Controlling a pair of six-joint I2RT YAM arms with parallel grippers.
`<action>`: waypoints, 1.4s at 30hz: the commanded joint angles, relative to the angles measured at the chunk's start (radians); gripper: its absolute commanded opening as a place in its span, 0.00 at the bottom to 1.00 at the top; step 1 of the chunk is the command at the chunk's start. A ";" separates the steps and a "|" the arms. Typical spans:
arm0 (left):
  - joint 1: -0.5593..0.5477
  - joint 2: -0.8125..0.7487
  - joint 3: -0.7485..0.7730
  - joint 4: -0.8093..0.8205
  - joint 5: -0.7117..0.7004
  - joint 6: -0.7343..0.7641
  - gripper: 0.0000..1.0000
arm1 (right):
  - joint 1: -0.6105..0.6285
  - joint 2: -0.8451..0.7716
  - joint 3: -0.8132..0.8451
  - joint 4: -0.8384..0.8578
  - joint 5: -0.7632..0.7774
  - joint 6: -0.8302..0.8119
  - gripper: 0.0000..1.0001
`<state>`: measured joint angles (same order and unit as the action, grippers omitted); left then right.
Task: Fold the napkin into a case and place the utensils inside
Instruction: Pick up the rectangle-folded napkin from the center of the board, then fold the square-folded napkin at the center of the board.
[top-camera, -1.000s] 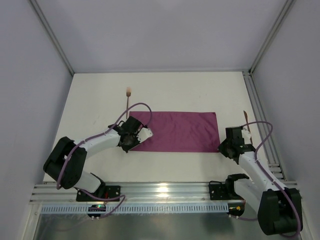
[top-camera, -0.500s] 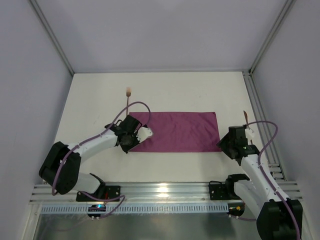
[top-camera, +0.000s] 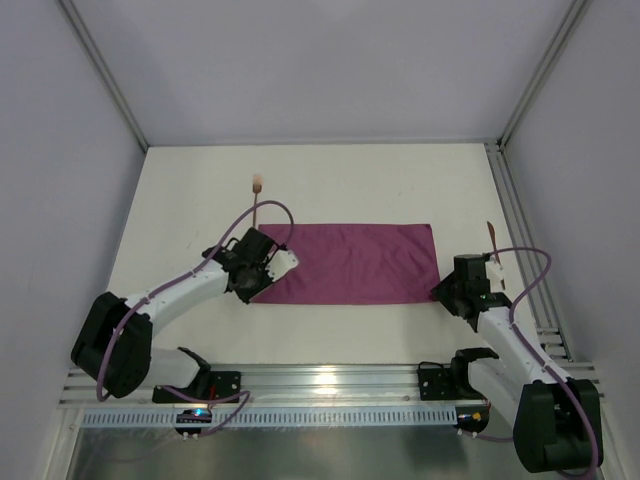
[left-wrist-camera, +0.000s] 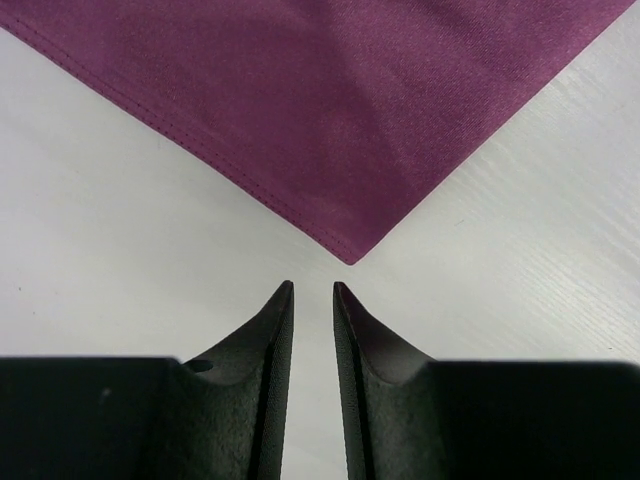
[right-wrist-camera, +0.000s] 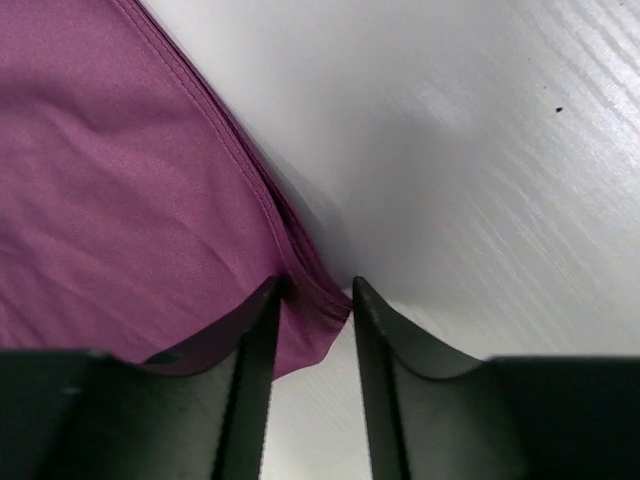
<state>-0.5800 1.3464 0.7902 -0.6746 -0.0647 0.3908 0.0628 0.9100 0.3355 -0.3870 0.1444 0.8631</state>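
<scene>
The magenta napkin lies flat as a wide rectangle in the middle of the table. My left gripper is open by a narrow gap with nothing in it. Its tips hover a little above the table just short of the napkin's near left corner. In the top view the left gripper sits at that corner. My right gripper is open, and the layered near right corner of the napkin lies between its fingers. A copper fork lies beyond the napkin's far left corner. A second utensil lies to its right.
A metal rail runs along the table's right side, close to the second utensil. Grey walls enclose the table on the left, back and right. The arm bases stand on the aluminium frame at the near edge.
Both grippers, shut a second ago, have opened. The left one has pulled back off the napkin's near left corner, which now lies flat. The right one stays at the near right corner.
</scene>
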 joint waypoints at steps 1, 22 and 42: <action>0.014 0.005 0.041 -0.008 -0.018 -0.024 0.24 | -0.003 0.030 -0.047 -0.003 -0.023 0.031 0.36; 0.157 0.241 0.172 0.069 0.117 -0.133 0.28 | 0.280 0.217 0.290 -0.191 0.196 -0.211 0.03; 0.190 0.326 0.121 0.093 0.187 -0.138 0.23 | 0.775 0.833 0.875 -0.187 0.294 -0.335 0.03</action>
<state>-0.4034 1.6352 0.9424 -0.6243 0.0742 0.2642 0.8127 1.7535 1.1576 -0.6262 0.4255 0.5655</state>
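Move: The napkin's near right corner is between my right hand's still-open fingers, about 1 cm below; the napkin's middle is some 20 cm left and 7 cm farther out, and the brown right utensil some 13 cm right and 9 cm ahead. From my left hand, the near left corner is about 2 cm ahead, 1 cm right and 3 cm below, and the left utensil 22 cm ahead, 2 cm right. I shut my right fingers on the napkin's near right corner, then lift it a few centimetres and sweep it about 20 cm left and 6 cm forward over the napkin towards its middle, sinking slightly late on and turning counter-clockwise some 50 degrees. My left hand goes forward past the near left corner, then lowers about 3 cm onto the left edge, fingers slightly parted. ##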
